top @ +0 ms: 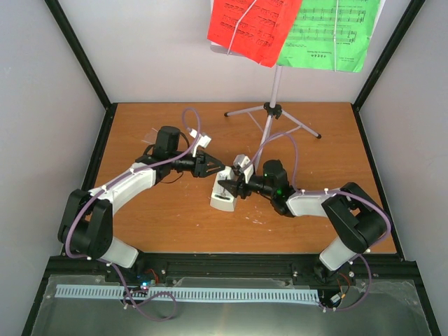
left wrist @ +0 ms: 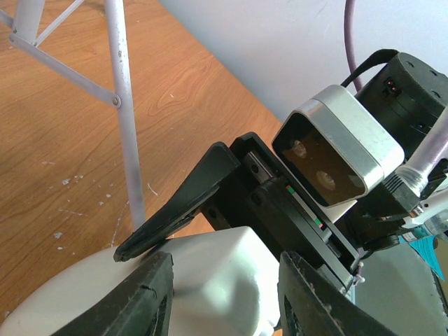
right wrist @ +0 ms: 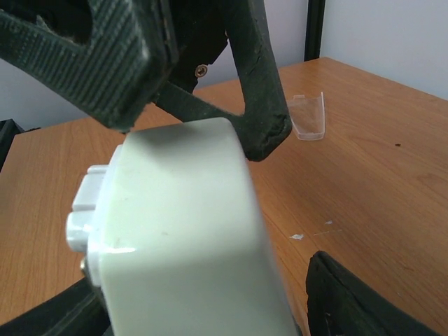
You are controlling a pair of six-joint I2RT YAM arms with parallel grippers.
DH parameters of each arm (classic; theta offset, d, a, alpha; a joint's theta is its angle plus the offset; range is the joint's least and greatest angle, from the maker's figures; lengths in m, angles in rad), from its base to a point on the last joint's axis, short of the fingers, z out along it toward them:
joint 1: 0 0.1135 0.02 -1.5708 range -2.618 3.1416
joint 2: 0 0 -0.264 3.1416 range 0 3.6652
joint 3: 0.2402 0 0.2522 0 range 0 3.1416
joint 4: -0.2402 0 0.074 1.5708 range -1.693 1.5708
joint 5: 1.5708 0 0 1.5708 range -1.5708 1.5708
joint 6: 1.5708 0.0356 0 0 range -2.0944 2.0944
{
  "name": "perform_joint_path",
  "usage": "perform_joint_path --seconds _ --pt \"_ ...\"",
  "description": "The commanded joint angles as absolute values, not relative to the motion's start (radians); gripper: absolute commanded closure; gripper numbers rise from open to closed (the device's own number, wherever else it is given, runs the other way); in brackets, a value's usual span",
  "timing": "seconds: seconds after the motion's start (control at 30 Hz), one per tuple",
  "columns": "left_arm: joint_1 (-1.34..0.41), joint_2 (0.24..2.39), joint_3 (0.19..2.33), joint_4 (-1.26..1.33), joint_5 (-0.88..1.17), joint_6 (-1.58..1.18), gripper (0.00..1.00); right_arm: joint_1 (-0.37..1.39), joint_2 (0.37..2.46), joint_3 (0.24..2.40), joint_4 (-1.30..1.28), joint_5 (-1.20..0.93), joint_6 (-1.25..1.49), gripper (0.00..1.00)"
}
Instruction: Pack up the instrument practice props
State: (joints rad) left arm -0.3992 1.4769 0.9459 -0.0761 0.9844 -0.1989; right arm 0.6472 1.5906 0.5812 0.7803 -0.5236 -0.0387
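The small white metronome (top: pixel 222 196) is at mid-table, between both grippers. My left gripper (top: pixel 215 168) reaches in from the left; its fingers press both sides of the metronome's narrow end (left wrist: pixel 210 280). My right gripper (top: pixel 229 187) reaches in from the right and straddles the metronome's body (right wrist: pixel 182 231). Its right finger (right wrist: pixel 350 301) stands apart from the body, with bare wood showing between. The music stand's pole (top: pixel 276 77) rises from a silver tripod (top: pixel 271 110) at the back. It carries a red page (top: pixel 248 24) and a green page (top: pixel 332 31).
A tripod leg (left wrist: pixel 124 105) runs down just behind the metronome. A small clear plastic piece (right wrist: pixel 308 115) lies on the wooden table (top: pixel 175 217) at the back left. Black frame posts and white walls enclose the table on three sides.
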Motion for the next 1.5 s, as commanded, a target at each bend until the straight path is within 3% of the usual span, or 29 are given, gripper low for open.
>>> perform_joint_path --seconds 0.0,0.37,0.43,0.53,0.6,0.7,0.77,1.13,1.47 --pt "-0.405 1.486 0.986 -0.082 1.009 -0.178 0.57 0.631 1.606 0.612 0.772 -0.524 -0.022 0.38" --pt "-0.407 1.487 0.986 -0.084 1.008 -0.18 0.57 0.629 1.614 0.665 0.698 -0.534 -0.028 0.36" --pt "-0.407 1.484 0.988 -0.086 1.002 -0.179 0.57 0.629 1.613 0.67 0.689 -0.539 -0.029 0.31" --pt "-0.406 1.467 0.988 -0.094 0.953 -0.174 0.55 0.629 1.595 0.667 0.687 -0.549 -0.029 0.12" --pt "-0.407 1.438 0.991 -0.107 0.881 -0.162 0.41 0.629 1.563 0.659 0.68 -0.556 -0.029 0.03" --pt "-0.407 1.375 0.986 -0.114 0.766 -0.141 0.09 0.628 1.474 0.631 0.664 -0.553 -0.03 0.0" --pt "-0.407 1.312 0.963 -0.095 0.692 -0.142 0.01 0.629 1.403 0.603 0.65 -0.532 -0.031 0.0" --pt "-0.431 1.019 0.564 0.257 0.596 -0.34 0.01 0.62 0.929 0.405 0.527 -0.26 0.02 0.0" --pt "-0.608 1.151 0.575 0.277 0.409 -0.144 0.01 0.62 0.775 0.281 0.54 -0.174 0.143 0.0"
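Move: The metronome stands upright between both hands, already straddled: its middle lies about 8 cm below the left hand and 1 cm to its right, and about 3 cm below the right hand and 1 cm to its left, level with both front to back. The music stand's near foot is on the table about 7 cm to the metronome's right and 2 cm farther out; the clear cover lies some 24 cm to its left and 23 cm farther out. The metronome is let go from both sides as both grippers, still at first, spread wide. The right hand rises about 12 cm while drawing off right and back, turning some 20 degrees clockwise. The left lifts about 7 cm and draws left, then swings back and down, finally right again, open beside the metronome's front. ##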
